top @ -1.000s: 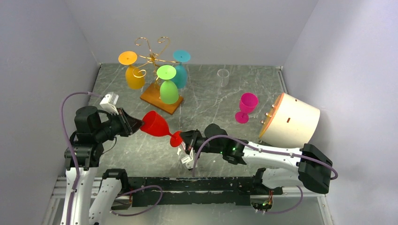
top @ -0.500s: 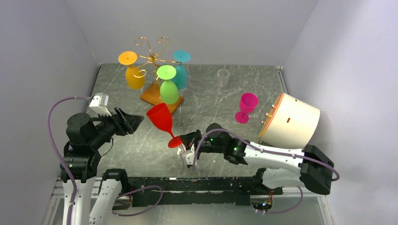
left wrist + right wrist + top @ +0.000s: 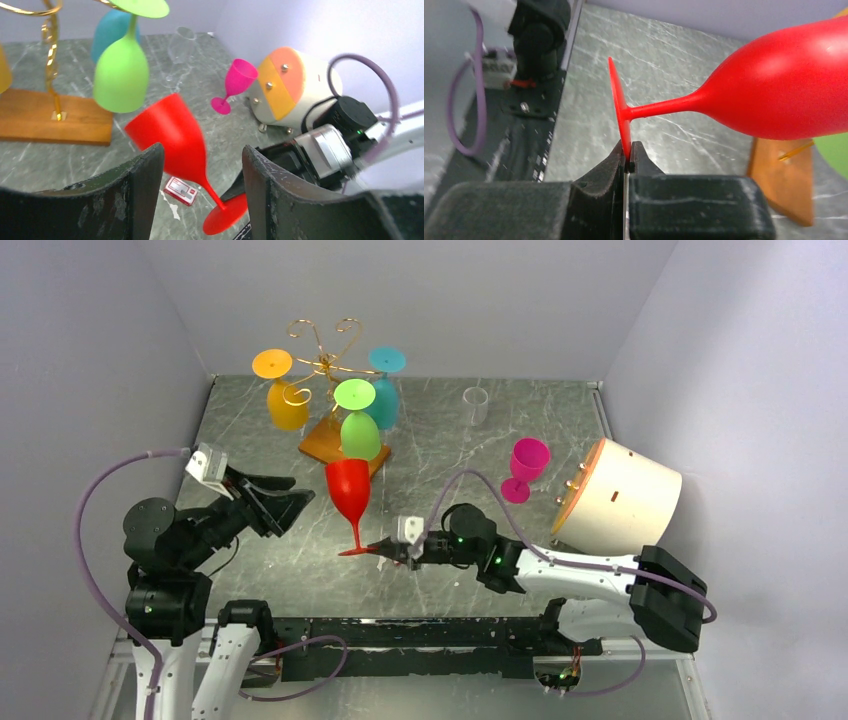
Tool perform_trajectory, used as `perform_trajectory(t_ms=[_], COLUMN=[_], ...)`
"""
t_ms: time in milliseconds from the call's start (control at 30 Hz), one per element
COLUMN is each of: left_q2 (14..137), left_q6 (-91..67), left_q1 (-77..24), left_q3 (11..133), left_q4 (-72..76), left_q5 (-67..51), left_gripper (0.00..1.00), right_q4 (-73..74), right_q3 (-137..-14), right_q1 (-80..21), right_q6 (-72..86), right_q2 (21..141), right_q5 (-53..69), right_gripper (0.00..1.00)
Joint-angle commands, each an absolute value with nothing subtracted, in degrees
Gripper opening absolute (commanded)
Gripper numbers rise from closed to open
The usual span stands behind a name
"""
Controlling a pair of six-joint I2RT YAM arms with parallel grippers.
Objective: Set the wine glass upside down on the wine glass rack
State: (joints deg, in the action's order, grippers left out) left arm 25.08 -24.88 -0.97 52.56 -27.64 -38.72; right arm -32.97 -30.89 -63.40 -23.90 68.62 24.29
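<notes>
A red wine glass (image 3: pixel 348 490) stands bowl-up above the table, held only by its foot. My right gripper (image 3: pixel 377 548) is shut on the rim of that foot (image 3: pixel 620 116), the bowl (image 3: pixel 784 95) reaching up. My left gripper (image 3: pixel 288 499) is open and empty, just left of the bowl; the glass (image 3: pixel 172 137) shows between its fingers (image 3: pixel 142 190). The gold wire rack (image 3: pixel 322 355) on a brown wooden base (image 3: pixel 330 448) stands at the back left and holds orange (image 3: pixel 284 400), green (image 3: pixel 358 425) and teal (image 3: pixel 384 395) glasses upside down.
A pink wine glass (image 3: pixel 524 468) stands upright at the right. Next to it lies a round white and orange drum (image 3: pixel 620 498) on its side. A clear cup (image 3: pixel 475 405) stands at the back. A small red card (image 3: pixel 181 190) lies on the table.
My left gripper let go of the red bowl and rose, open. My right gripper turned the glass from lying sideways to bowl-up, still holding the foot.
</notes>
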Motion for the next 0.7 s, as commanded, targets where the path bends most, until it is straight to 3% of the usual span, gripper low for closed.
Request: perform_trajectory(t_ms=[0, 300, 667], left_q2=[24.93, 26.78, 25.42], left_q6=[-27.69, -29.55, -28.48], left_q1=[-1.32, -1.32, -1.32], left_q3=[49.99, 47.23, 45.47], left_q4=[-18.61, -16.95, -23.10], left_q5=[-50.46, -61.93, -59.62], left_gripper=[0.62, 0.62, 0.66], right_q4=[-36.64, -37.90, -42.98], right_q3=[-35.77, -41.76, -39.55], right_q1=[-63.24, -63.21, -62.68], right_q6=[3.69, 43.12, 56.14], right_q2=[70.92, 76.34, 74.47], right_q5=[20.68, 16.32, 10.76], right_gripper=[0.00, 0.00, 0.00])
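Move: The red wine glass is already in the right hand, pinched by its foot, its bowl sloping forward and up. The wine glass rack's hub stands roughly 34 cm ahead, 10 cm left and 6 cm above. The hanging green glass is about 27 cm ahead and 4 cm left, the blue one 34 cm ahead and straight in line, both near hand height. From the left hand the hub lies some 30 cm ahead, straight in line and 9 cm lower. The red glass is rolled over bowl-down, about 70 degrees, as the right wrist spins around its left-pointing fingers and keeps its pinch on the foot; that hand also rises some 6 cm and shifts 4 cm left. The empty left hand, still open, draws rightward and back about 5 cm, sinks slightly and swings clockwise, staying clear of the glass. ##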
